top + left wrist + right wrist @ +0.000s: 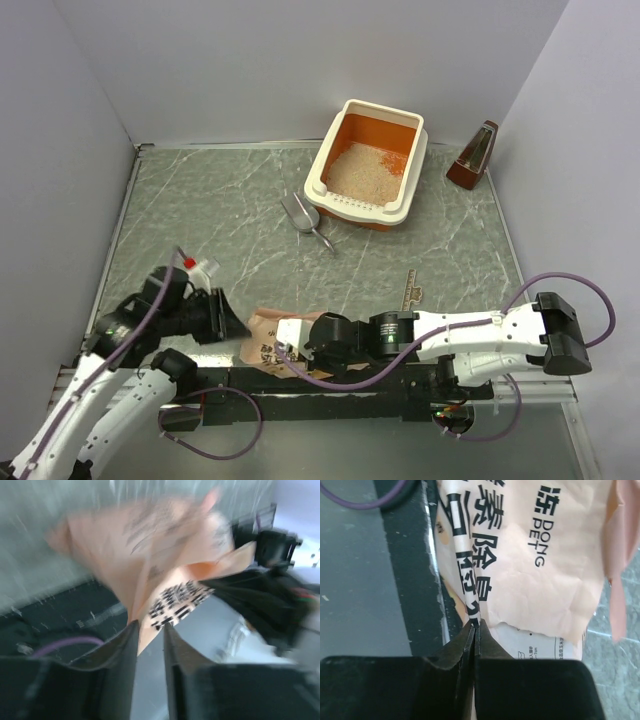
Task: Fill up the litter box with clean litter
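Observation:
The litter box (pixel 414 168), cream-white outside and orange inside, stands at the back right with pale beige clean litter (pixel 358 172) covering its floor. A peach-pink printed bag (pixel 266 330) is held up crumpled over the near edge between my two arms. My right gripper (pixel 298 345) is shut on a folded printed edge of the bag (pixel 540 580); in the right wrist view the fingertips of the right gripper (pixel 476 625) are pressed together on it. My left gripper (pixel 150 628) stands slightly open, and a corner of the bag (pixel 150 545) hangs loose beyond its fingertips. The left wrist view is blurred.
A grey metal scoop (pixel 303 215) lies on the marbled table in front of the litter box. A brown wedge-shaped object (pixel 474 157) stands at the back right by the wall. A small ruler-like strip (pixel 410 290) lies near my right arm. A black rail (pixel 330 380) runs along the near edge.

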Available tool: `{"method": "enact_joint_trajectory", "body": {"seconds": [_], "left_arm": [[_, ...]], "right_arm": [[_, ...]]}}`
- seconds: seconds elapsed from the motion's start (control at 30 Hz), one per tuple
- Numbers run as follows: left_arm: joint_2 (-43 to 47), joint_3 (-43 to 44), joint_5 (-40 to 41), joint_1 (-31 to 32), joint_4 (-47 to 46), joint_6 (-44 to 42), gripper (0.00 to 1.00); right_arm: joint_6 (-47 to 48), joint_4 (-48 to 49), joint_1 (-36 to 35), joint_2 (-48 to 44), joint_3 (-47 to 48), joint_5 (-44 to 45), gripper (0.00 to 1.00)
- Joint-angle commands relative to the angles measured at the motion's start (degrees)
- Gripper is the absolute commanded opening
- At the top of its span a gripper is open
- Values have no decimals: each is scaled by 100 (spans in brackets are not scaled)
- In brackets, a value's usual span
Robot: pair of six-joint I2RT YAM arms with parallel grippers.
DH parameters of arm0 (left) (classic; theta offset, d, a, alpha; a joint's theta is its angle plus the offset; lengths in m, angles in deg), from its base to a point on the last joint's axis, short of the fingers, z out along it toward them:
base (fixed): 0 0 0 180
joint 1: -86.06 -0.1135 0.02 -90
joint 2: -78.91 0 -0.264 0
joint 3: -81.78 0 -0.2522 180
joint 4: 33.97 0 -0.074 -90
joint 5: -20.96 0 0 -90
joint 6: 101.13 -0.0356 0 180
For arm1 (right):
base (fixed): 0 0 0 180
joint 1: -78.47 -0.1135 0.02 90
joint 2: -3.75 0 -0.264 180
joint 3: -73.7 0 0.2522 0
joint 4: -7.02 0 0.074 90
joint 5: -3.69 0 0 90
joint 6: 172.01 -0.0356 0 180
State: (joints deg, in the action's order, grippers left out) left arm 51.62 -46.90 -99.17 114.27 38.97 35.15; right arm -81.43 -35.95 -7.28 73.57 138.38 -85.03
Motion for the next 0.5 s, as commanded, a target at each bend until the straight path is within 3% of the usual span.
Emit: {"method": "enact_joint_trajectory", "body": {"seconds": [0.0, 0.1, 0.27, 0.47], "left_arm": [[-119, 1714, 1455, -17, 103, -865, 41], [117, 2080, 1634, -17, -518, -1498, 56], [172, 1440, 327, -17, -1785, -1886, 57], [118, 868, -211, -17, -2901, -2080, 58]], "right_arm": [[-40, -612, 67, 50, 94, 303, 0], [38, -787, 392, -48, 182, 13, 0], [380, -1060, 1121, -327, 515, -548, 0], [1541, -1007, 1640, -900, 823, -1295, 0]]}}
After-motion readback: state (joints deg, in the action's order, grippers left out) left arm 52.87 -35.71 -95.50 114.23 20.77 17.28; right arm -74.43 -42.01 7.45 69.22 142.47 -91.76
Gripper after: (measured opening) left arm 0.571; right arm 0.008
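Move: The litter box, the bag's likely destination, stands about 45 cm ahead and 13 cm right of the right hand, which already pinches the litter bag. The scoop lies some 32 cm ahead and level sideways; the metal clip 15 cm ahead and 22 cm right. From the left hand, the bag's middle is about 9 cm right, 1 cm back and 6 cm lower; the scoop lies 28 cm ahead and 13 cm right. Right hand, keeping its pinch, pulls the bag about 6 cm forward as left opens wider, rising some 12 cm. ##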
